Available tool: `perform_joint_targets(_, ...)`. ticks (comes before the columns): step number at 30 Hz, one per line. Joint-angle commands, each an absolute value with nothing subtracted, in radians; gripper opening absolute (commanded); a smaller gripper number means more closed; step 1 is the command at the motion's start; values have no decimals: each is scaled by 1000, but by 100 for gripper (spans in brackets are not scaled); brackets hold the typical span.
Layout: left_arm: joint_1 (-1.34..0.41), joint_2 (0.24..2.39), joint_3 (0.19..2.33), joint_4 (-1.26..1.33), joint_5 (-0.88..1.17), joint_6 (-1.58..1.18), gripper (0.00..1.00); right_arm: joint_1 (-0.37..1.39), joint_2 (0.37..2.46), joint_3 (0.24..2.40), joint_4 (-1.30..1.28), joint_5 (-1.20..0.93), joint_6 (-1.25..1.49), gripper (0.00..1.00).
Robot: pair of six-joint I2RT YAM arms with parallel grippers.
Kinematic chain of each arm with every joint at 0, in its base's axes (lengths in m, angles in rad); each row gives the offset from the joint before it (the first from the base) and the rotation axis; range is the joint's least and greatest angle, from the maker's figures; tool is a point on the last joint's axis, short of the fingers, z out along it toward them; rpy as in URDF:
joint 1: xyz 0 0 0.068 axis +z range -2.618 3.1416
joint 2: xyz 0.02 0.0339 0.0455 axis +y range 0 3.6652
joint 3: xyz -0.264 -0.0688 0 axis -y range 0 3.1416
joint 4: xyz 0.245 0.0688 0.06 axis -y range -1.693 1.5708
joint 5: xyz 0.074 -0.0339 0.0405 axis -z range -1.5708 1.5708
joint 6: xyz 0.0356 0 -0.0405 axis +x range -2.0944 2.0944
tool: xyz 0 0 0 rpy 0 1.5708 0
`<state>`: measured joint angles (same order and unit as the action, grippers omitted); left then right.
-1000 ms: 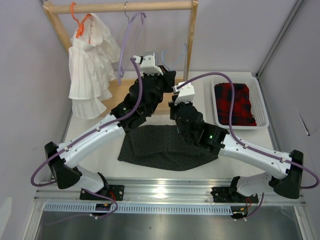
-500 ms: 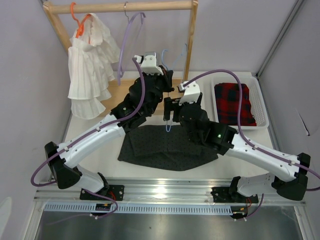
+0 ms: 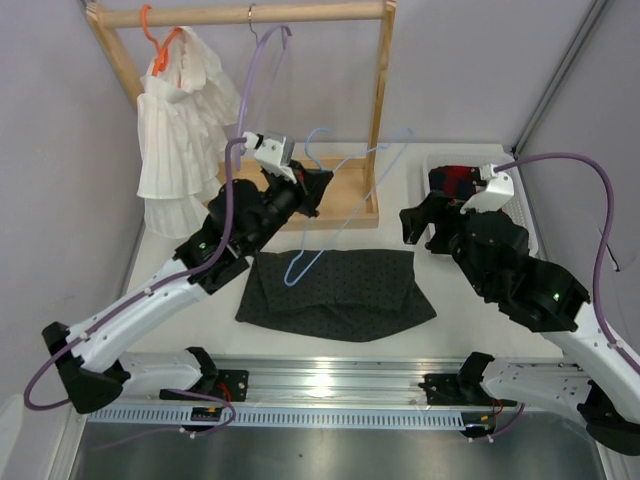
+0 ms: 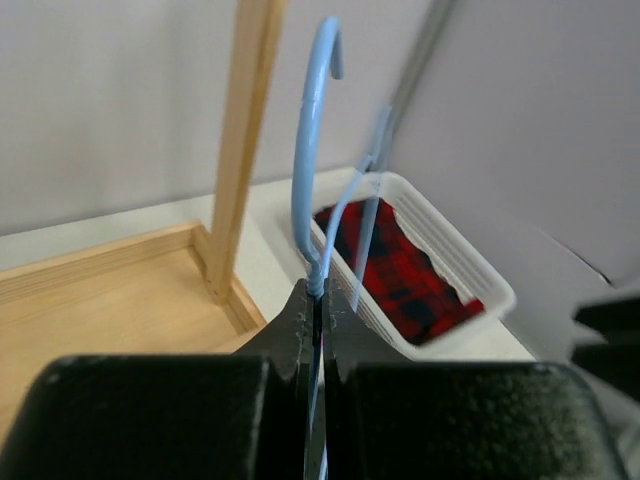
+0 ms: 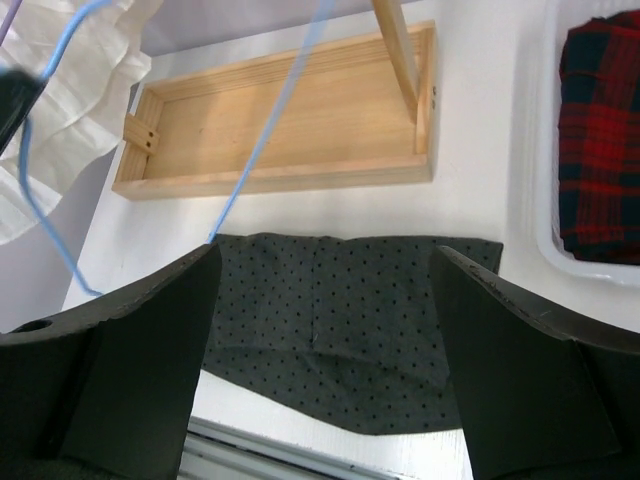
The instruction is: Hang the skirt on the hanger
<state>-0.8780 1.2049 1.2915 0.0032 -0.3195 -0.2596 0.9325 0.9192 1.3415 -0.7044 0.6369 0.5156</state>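
The dark dotted skirt lies flat on the table in front of the arms, also visible in the right wrist view. The light-blue hanger hangs tilted in the air above the skirt's far edge. My left gripper is shut on the hanger at the neck below its hook; the jaws pinch the wire. My right gripper stands open to the right of the hanger, above the skirt's right side, with nothing between its fingers. The hanger's wire crosses that view.
A wooden rack with a box base stands at the back. It carries a white pleated garment on an orange hanger and a lilac hanger. A white tray at right holds red-and-black plaid cloth.
My right gripper has opened, let go of the hanger and swung right toward the tray. My left arm has pulled back to the left, carrying the hanger.
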Motion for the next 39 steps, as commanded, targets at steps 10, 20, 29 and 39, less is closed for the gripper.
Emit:
perform_joint_targets(10,-856,1040,1140,-242,290,-153,0,851,907,1347,-850,469,600,84)
perform_joint_targets(20,-854,1164,970,-184,509,-196,0,850,818,1163,-899,388,701,67)
perform_joint_targets(29,-854,1281,861,-17,528,-252,0,850,738,913,-868,310,785,55)
perform_joint_targets(39,-831,1393,873,98,465,-267,0,857,759,750,-739,244,811,49)
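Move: The left hand already holds the blue hanger by its neck, high over the table; the skirt it is being taken to lies with its middle some 40 cm below, about 7 cm back and 5 cm to the right. The rack base stands about 20 cm ahead of this hand, 8 cm left and 40 cm below. From the open right hand the skirt's middle is roughly 20 cm left, 1 cm back and 36 cm down, while the white basket is about 24 cm ahead, 18 cm right and 35 cm down. Keeping its shut grip on the hanger's neck, the left hand first draws back, then sinks about 26 cm towards the skirt while drifting 6 cm right, easing forward a couple of centimetres at the end; its wrist swings some 45 degrees clockwise and tips down, bringing the hanger across the skirt with its hook forward. The right hand dips slowly, then drops more quickly, some 22 cm down and 7 cm back, to the skirt's right side, tipping its fingers down about 30 degrees and closing them from wide to half open, holding nothing. ##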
